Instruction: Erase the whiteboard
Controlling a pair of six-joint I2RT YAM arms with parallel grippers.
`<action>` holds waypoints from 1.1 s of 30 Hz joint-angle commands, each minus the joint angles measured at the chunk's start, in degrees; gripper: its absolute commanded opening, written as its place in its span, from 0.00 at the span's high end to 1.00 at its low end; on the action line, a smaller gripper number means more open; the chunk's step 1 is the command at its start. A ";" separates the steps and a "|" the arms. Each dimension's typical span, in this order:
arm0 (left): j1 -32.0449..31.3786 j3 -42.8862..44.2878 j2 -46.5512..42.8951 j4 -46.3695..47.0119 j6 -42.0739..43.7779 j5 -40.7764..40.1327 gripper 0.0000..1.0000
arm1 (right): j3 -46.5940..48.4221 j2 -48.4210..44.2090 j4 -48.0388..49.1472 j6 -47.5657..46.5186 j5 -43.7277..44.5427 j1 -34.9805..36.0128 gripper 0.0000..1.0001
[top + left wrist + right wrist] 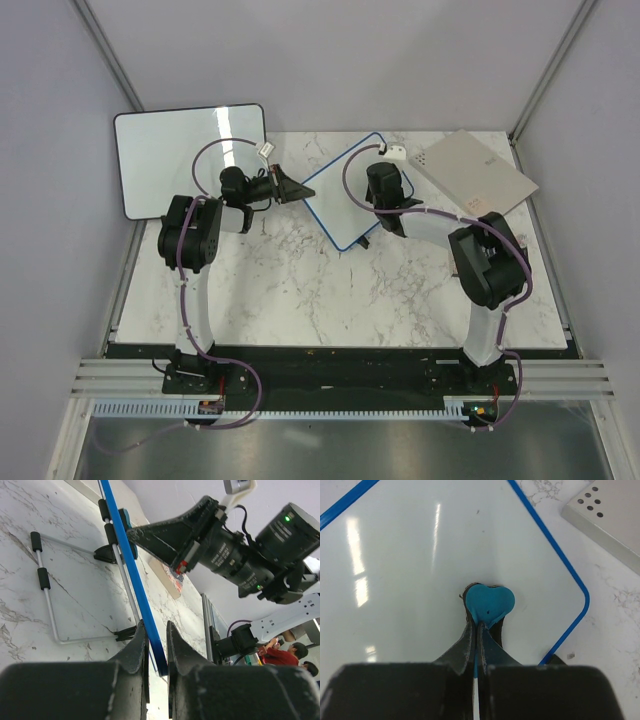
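The whiteboard (338, 205), small with a blue rounded frame, is held tilted and turned diamond-wise above the marble table at centre back. My left gripper (292, 189) is shut on its left edge. In the left wrist view the blue frame (131, 562) runs between the two fingers (136, 647), with the board's wire stand (46, 587) under it. My right gripper (386, 196) is over the board, shut on a teal eraser (490, 601) that presses on the white surface (415, 555). The surface around the eraser shows no writing.
A larger black-framed whiteboard (190, 158) lies at the back left, overhanging the table. A grey perforated flat box (476, 171) lies at the back right, close to the small board's corner; it also shows in the right wrist view (612, 512). Frame posts stand at the back corners.
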 commanded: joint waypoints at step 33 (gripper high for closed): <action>-4.54 1.84 -2.63 23.97 -1.77 12.47 0.98 | -33.66 -38.66 -9.61 8.28 -3.62 14.40 1.00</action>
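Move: The right hand holds the eraser on the whiteboard, whose near corner lies about 17 cm back and 7 cm to the left, roughly 1 cm lower. The board's right corner is some 6 cm to this hand's right and level with it; the grey box lies about 20 cm right, 9 cm ahead and 9 cm below. From the left hand, which pinches the left corner, the near corner is roughly 12 cm back, 7 cm right and 5 cm down. With its fingers still shut on the eraser, the right hand wipes back and left across the whiteboard for some 8 cm, then sweeps mostly straight back another 14 cm or so towards the near edge, yawing about 15 degrees counter-clockwise and veering slightly right at the end. The left hand keeps its pinch on the left corner and stays put at first, then late in the sweep draws that corner about 5 cm back and 3 cm right while turning some 15 degrees clockwise. ##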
